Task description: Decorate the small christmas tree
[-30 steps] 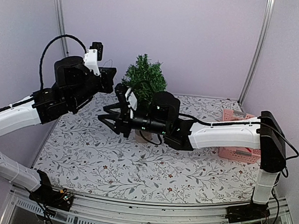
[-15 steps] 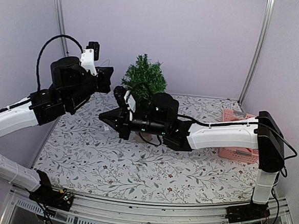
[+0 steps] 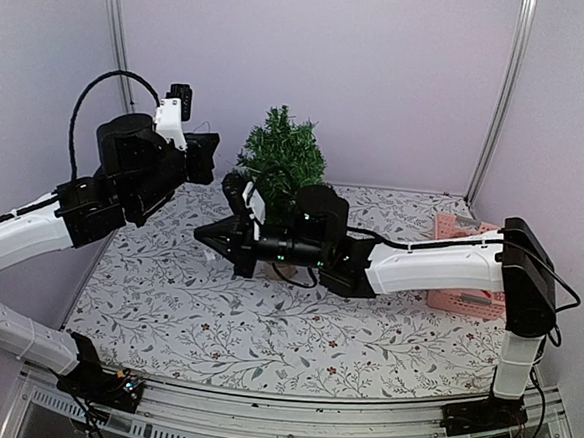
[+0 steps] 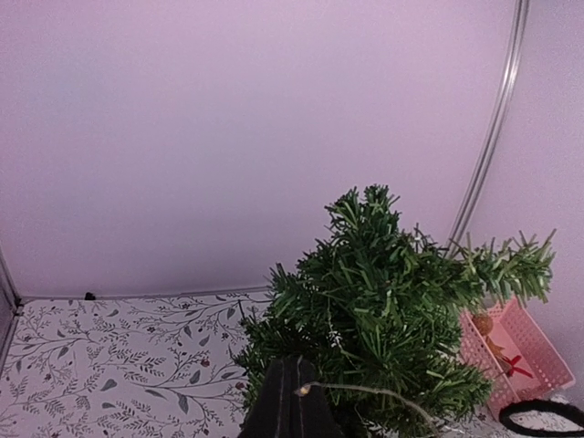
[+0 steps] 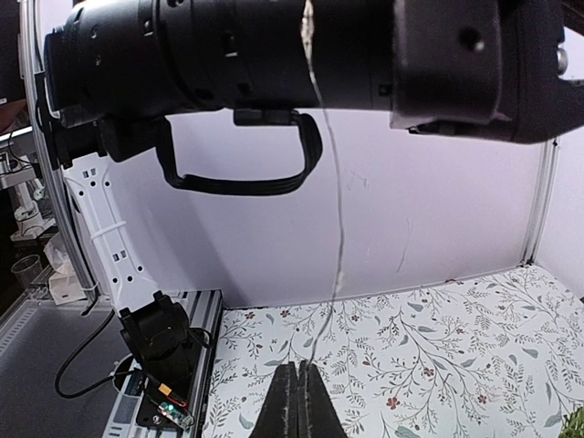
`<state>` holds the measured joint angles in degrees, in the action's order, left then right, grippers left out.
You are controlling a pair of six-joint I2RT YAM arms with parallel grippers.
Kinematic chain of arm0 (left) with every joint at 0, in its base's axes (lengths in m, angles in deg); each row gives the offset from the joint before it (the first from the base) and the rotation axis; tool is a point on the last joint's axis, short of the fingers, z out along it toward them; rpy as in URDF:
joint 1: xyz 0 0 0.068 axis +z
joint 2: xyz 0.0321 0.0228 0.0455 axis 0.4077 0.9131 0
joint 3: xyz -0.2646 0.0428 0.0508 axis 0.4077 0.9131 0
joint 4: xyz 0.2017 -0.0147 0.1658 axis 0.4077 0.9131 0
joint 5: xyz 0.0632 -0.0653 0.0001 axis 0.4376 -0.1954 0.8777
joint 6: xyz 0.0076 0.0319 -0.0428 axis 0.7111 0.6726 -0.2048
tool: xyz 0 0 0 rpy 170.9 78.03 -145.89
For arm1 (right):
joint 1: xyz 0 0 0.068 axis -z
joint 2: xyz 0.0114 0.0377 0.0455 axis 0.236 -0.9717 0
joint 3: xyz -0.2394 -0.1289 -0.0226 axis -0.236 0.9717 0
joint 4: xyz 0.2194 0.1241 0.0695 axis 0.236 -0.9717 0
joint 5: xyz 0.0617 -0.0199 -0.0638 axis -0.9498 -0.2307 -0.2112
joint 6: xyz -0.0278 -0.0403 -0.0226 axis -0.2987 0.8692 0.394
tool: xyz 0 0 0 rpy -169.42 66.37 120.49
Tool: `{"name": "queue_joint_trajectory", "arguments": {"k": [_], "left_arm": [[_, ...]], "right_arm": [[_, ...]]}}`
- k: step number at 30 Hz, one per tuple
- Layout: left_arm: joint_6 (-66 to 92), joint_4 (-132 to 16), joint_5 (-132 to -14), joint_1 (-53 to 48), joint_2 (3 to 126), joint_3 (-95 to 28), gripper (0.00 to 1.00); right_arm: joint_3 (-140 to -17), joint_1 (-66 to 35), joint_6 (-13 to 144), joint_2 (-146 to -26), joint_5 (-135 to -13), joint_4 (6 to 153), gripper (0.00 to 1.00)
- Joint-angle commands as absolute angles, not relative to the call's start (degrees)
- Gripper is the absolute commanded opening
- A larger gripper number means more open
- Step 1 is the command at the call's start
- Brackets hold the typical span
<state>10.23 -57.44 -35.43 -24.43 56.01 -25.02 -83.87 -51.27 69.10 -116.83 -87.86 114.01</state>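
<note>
The small christmas tree (image 3: 281, 163) stands at the back of the table, dark green and bushy; in the left wrist view the tree (image 4: 392, 310) fills the lower right. My left gripper (image 3: 204, 158) hovers high, just left of the treetop. In its own view the left gripper (image 4: 292, 363) is shut on a thin light wire (image 4: 383, 392) that runs right into the branches. Low in front of the tree, my right gripper (image 3: 203, 235) points left. Seen from the right wrist, the right gripper (image 5: 299, 365) is shut on the same wire (image 5: 336, 228), which hangs down from the left arm (image 5: 274, 55).
A pink basket (image 3: 467, 231) sits at the table's right edge, partly behind the right forearm, and the basket (image 4: 511, 356) shows beyond the tree in the left wrist view. Walls and metal posts (image 3: 501, 103) enclose the floral tabletop (image 3: 264, 327).
The right gripper's jaws have closed from open onto the hanging wire. The left arm has barely moved.
</note>
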Motion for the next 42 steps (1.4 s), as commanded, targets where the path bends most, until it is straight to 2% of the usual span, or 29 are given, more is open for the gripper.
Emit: {"name": "queue_joint_trajectory", "arguments": {"k": [1,11,16,22,28,35,42], "left_arm": [[10.5,-57.7,-34.4,-24.4,54.8,-23.2,0.0],[10.7,-57.8,-36.5,-21.8,53.4,-17.0,0.0],[11.8,-62.4,-42.6,-21.7,49.7,-12.8,0.0],[13.1,-65.7,-50.7,-21.7,42.6,-7.1,0.0],[16.9,-61.0,-60.0,-21.8,40.4,-7.8,0.0],[20.7,-58.3,-71.6,-21.7,41.3,-9.6,0.0],[20.0,-56.3,-77.9,-21.6,40.9,-10.2,0.0]], "right_arm": [[-82.7,-52.2,69.6,-112.0,-87.2,112.6,0.0],[-87.0,-52.2,75.8,-99.7,-73.8,92.4,0.0],[-91.2,-52.1,78.6,-97.2,-67.4,84.6,0.0],[-93.4,-52.1,80.9,-93.2,-61.7,80.6,0.0],[-96.0,-52.2,85.9,-91.9,-59.1,77.8,0.0],[-97.7,-51.7,91.2,-92.7,-59.2,78.0,0.0],[-98.6,-50.9,93.9,-92.4,-62.6,79.5,0.0]]}}
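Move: Both shut grippers already hold the light string, on the tree's left. From the right hand the christmas tree's middle is about 19 cm ahead, 15 cm to the right and 5 cm lower; its pot sits some 22 cm below that middle. From the left hand the tree's middle lies roughly 7 cm ahead, 14 cm to the right and 15 cm below. Right hand lifts the light string some 17 cm, swinging right towards the treetop; left draws back about 9. ##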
